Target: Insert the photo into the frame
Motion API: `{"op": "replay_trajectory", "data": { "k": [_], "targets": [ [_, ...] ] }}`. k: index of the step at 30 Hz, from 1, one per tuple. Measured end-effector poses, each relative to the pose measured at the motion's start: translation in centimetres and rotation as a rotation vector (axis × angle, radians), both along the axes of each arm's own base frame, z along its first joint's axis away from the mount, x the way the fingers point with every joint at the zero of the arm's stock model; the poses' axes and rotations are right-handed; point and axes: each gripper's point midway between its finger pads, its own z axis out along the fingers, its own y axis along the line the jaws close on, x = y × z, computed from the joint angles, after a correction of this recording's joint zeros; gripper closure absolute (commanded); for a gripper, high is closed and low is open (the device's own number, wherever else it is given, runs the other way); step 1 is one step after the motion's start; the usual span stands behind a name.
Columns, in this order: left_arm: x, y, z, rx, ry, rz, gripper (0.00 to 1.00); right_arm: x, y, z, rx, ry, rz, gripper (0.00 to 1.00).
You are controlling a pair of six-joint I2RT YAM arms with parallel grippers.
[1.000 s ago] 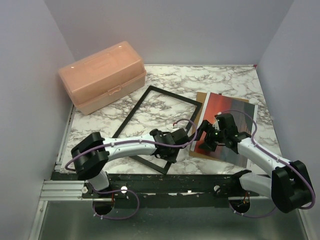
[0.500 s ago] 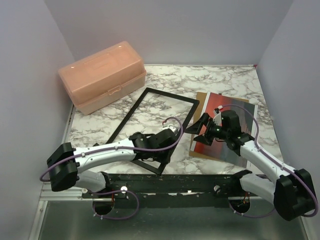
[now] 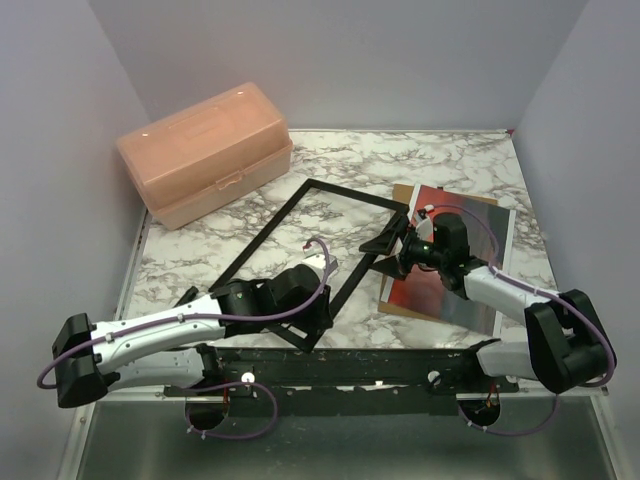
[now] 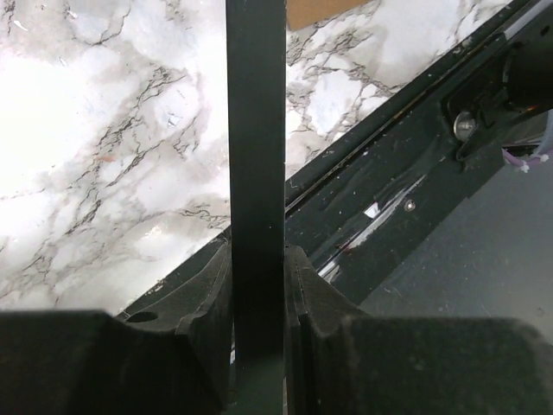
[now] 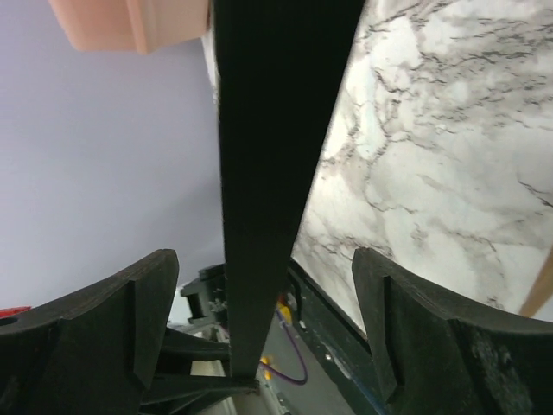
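Note:
The frame point(image 3: 350, 192) is a thin black rectangle lying askew on the marble table, and its right side reaches toward the photo. My left gripper point(image 3: 316, 318) is shut on the frame's right rail, by its near corner; in the left wrist view the black bar point(image 4: 256, 130) runs straight up from between the closed fingers point(image 4: 257, 259). My right gripper point(image 3: 386, 255) stands open astride the frame's right rail point(image 5: 268, 173), with a gap to each finger point(image 5: 262, 259). The photo point(image 3: 455, 225), a red sunset print, lies flat to the right on a brown board.
A peach plastic toolbox point(image 3: 205, 150) sits at the back left. The brown backing board point(image 3: 402, 192) lies under the photo, and its corner shows in the left wrist view point(image 4: 315, 9). A black mounting rail point(image 3: 400, 365) runs along the table's near edge. Grey walls enclose the table.
My left arm drew back toward the near left, still holding the frame, which swung its far end rightward. My right gripper left the photo and moved left to straddle the frame's right rail.

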Motion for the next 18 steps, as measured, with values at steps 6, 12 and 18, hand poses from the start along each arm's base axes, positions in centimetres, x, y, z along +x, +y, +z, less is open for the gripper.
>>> {"op": "replay_trajectory", "data": {
  "k": [6,12,18],
  "targets": [
    [-0.4,0.6,0.5,-0.035,-0.026,-0.017,1.0,0.7,0.5,1.4,0.058,-0.03,-0.005,0.47],
    [-0.4,1.0,0.4,-0.047,-0.05,-0.028,0.95,0.4,0.1,1.6,0.043,-0.019,-0.021,0.85],
    [-0.2,1.1,0.4,-0.032,-0.074,-0.035,0.07,0.3,-0.1,2.1,0.026,-0.006,-0.03,0.93]
  ]
}}
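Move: The right bar of the frame already lies between my open right fingers, within a centimetre or so of the pads. The photo lies about 19 cm to their right, level with them and some 11 cm below, on the brown backing board. The frame's near right corner is roughly 21 cm back and 17 cm left of that hand, about 6 cm back and 4 cm left of my left hand, which still pinches the same bar. I shut my nearly wide-open right fingers on the frame's right bar and pinch it, rising about 2 cm as they close. My left hand keeps its pinch near the bar's near end, easing about 1 cm to the left, and only once the right grip is set do its fingers open and let go of the bar. ##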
